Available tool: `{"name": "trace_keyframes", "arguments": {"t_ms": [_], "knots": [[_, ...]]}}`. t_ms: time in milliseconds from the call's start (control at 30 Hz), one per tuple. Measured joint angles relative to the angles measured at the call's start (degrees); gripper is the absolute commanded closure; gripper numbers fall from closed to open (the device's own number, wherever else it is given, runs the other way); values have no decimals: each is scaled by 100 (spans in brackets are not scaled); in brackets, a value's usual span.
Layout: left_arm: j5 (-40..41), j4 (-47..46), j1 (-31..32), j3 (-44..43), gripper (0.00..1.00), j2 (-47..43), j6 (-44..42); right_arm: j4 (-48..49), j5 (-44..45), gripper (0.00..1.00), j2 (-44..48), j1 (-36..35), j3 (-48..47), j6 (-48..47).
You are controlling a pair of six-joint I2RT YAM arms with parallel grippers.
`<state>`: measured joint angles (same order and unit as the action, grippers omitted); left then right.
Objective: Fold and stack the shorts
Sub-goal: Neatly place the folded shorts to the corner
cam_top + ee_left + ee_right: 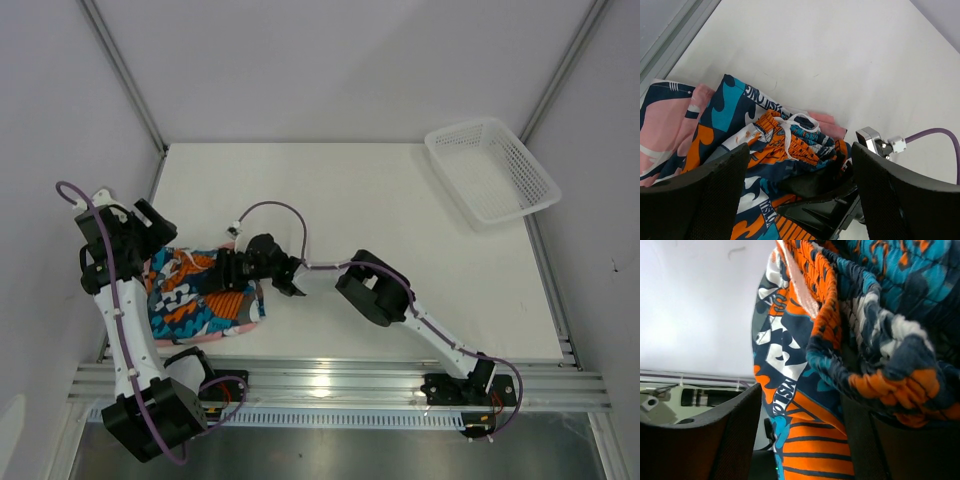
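The patterned shorts [195, 300] in blue, teal, orange and white lie bunched at the table's near left, on top of the pink shorts [670, 130]. Their orange waistband with a white drawstring [790, 137] is rumpled upward. My right gripper [222, 272] reaches in from the right, low on the patterned shorts [805, 390]; its jaws stand apart, the waistband drapes over the right finger [900, 440], and a gap shows beside the left one. My left gripper [799, 150] hovers open above the pile, with the right gripper's black body [820, 200] below its fingers.
A white mesh basket [490, 172] sits tilted at the far right corner of the white table [380, 220]. An aluminium rail [350, 385] runs along the near edge, by both arm bases. Grey walls close in on the left and right.
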<state>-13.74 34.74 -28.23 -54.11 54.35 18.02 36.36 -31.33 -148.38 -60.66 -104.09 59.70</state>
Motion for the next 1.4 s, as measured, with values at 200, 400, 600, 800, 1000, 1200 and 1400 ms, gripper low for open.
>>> {"name": "trace_keyframes", "arguments": {"t_ms": [200,400,600,800,1000,1200,1400], "knots": [[-61,-2,7,0,15,0,-2,-1064,234,28,494,-37,-13,-962],[-39,-20,415,0,14,0,66,-1611,619,27,2435,188,1047,-1904],[256,-291,1631,28,14,-17,483,-1860,1360,26,4767,1158,2461,-2680],[741,-1008,3029,765,13,-621,1080,-2275,2459,24,7128,2179,4774,-3191],[1259,-1598,3888,1996,13,-1744,1263,-3106,3989,4,9298,2326,6478,-3644],[1862,-1947,4621,3010,13,-2420,1252,-3731,5327,0,11077,2369,7440,-3659],[1958,-2229,4669,3740,12,-3279,1054,-4059,6028,0,11599,2374,7952,-3528]]}}
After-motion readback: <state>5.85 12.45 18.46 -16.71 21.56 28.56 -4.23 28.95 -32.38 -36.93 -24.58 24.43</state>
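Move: The folded patterned shorts lie under the right hand, their middle some 3 cm back, 1 cm left and 3 cm below it, with its fingers at the waistband. The pink shorts beneath them centre about 3 cm back, 2 cm left and 5 cm down, and the empty white basket stands far off, roughly 30 cm ahead and 75 cm to the right. From the raised left hand, the patterned shorts are about 9 cm back, 8 cm right and 17 cm below. The right hand comes free of the waistband and climbs about 22 cm while swinging right and a little forward, then carries on level with the table's middle, easing back and sinking some 10 cm, for about 53 cm of travel to the right in all; its fingers, which pointed left, turn clockwise some 70 degrees to point forward and open wide. Meanwhile the left hand, still open and empty, swings about 17 cm right over the shorts while turning clockwise, then sinks roughly 8 cm and draws back a few centimetres, staying above the cloth. ##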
